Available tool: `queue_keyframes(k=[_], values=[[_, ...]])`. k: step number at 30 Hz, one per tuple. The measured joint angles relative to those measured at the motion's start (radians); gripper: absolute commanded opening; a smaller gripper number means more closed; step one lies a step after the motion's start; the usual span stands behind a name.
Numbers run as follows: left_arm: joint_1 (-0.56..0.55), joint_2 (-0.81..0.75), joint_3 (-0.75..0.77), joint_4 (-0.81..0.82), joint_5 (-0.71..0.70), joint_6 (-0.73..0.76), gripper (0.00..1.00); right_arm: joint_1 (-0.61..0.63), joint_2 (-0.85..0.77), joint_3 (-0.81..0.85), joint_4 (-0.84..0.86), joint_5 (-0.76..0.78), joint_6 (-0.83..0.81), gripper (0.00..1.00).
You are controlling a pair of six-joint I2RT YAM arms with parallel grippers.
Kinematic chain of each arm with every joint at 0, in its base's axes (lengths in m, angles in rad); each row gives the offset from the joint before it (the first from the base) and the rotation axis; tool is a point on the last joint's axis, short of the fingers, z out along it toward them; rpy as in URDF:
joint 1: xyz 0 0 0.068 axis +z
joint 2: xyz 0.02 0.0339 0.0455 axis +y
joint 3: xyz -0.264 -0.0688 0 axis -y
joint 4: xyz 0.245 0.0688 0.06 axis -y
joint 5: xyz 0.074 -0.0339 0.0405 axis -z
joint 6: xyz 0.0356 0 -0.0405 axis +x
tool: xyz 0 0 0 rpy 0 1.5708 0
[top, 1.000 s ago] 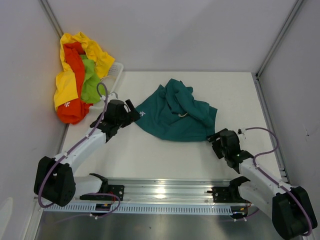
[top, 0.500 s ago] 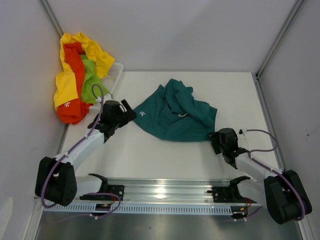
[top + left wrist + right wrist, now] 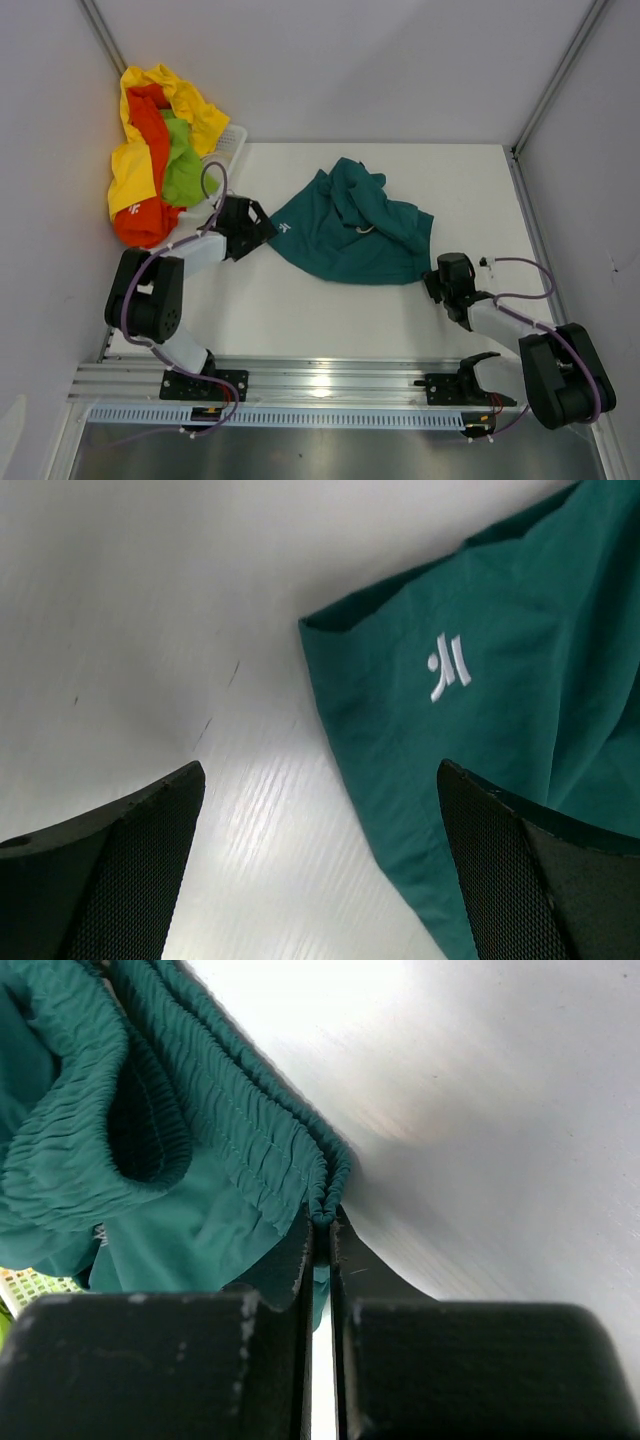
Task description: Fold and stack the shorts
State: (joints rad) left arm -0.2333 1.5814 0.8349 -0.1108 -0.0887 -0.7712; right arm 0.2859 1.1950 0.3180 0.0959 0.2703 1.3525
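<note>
Dark teal shorts (image 3: 350,228) lie crumpled in the middle of the white table, with a pale drawstring showing. My right gripper (image 3: 437,276) is shut on the elastic waistband (image 3: 322,1200) at the shorts' right corner, low on the table. My left gripper (image 3: 262,226) is wide open at the shorts' left corner, whose hem (image 3: 345,720) with its white logo (image 3: 447,665) lies between and ahead of the mesh-padded fingers (image 3: 500,870), untouched. Yellow, orange-red and lime green shorts (image 3: 155,160) hang heaped over the basket at the back left.
A white plastic basket (image 3: 232,145) stands at the table's back left corner under the heap. Grey walls close in left, right and back. A metal rail (image 3: 320,385) runs along the near edge.
My right gripper has gone from open to shut on the waistband corner and dropped lower. The left arm has folded back and down, its gripper staying at the shorts' left corner.
</note>
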Motion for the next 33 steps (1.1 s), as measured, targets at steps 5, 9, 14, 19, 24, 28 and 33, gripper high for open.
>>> queue_keyframes(k=[5, 9, 14, 19, 24, 28, 33], values=[[0.012, 0.116, 0.118, 0.000, 0.005, 0.001, 0.97, -0.002, -0.051, 0.000, -0.022, 0.011, -0.026, 0.00], [0.016, 0.159, 0.179, 0.015, 0.006, 0.001, 0.93, -0.002, -0.072, 0.000, -0.025, 0.014, -0.047, 0.00], [0.018, 0.211, 0.215, 0.020, 0.014, 0.001, 0.88, -0.002, -0.073, 0.000, -0.024, 0.015, -0.063, 0.00], [0.019, 0.238, 0.223, 0.023, 0.015, -0.001, 0.70, -0.002, -0.073, 0.000, -0.024, 0.018, -0.072, 0.00], [0.020, 0.265, 0.245, 0.023, 0.017, -0.010, 0.37, -0.002, -0.073, 0.000, -0.024, 0.021, -0.079, 0.00], [0.020, 0.280, 0.251, 0.020, 0.018, -0.006, 0.05, -0.002, -0.073, 0.000, -0.024, 0.021, -0.088, 0.00], [0.021, 0.284, 0.275, 0.003, 0.017, -0.005, 0.00, 0.000, -0.074, 0.000, -0.031, 0.021, -0.100, 0.00]])
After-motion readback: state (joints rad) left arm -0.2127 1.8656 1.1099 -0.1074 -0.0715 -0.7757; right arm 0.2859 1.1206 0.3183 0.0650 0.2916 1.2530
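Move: The shorts' free left corner lies flat about 7 cm ahead of the left hand, 1 cm to its right and 3 cm below it. The white logo is some 5 cm ahead and 5 cm right of that hand; the bunched fold is roughly 11 cm ahead and 21 cm right. The green cloth in the basket is about 19 cm ahead and 18 cm left. From the right hand, that left corner is some 15 cm ahead and 30 cm left. The shorts' left corner gets pinched: the wide-open left hand slides forward some 7 cm, nearly level, until its fingers straddle the corner, sinks a last 2 cm or so, then shuts fully on the cloth, keeping its downward slant. The right hand keeps its pinch on the near right corner, lifting it slightly, about 1.5 cm, then holding still. ##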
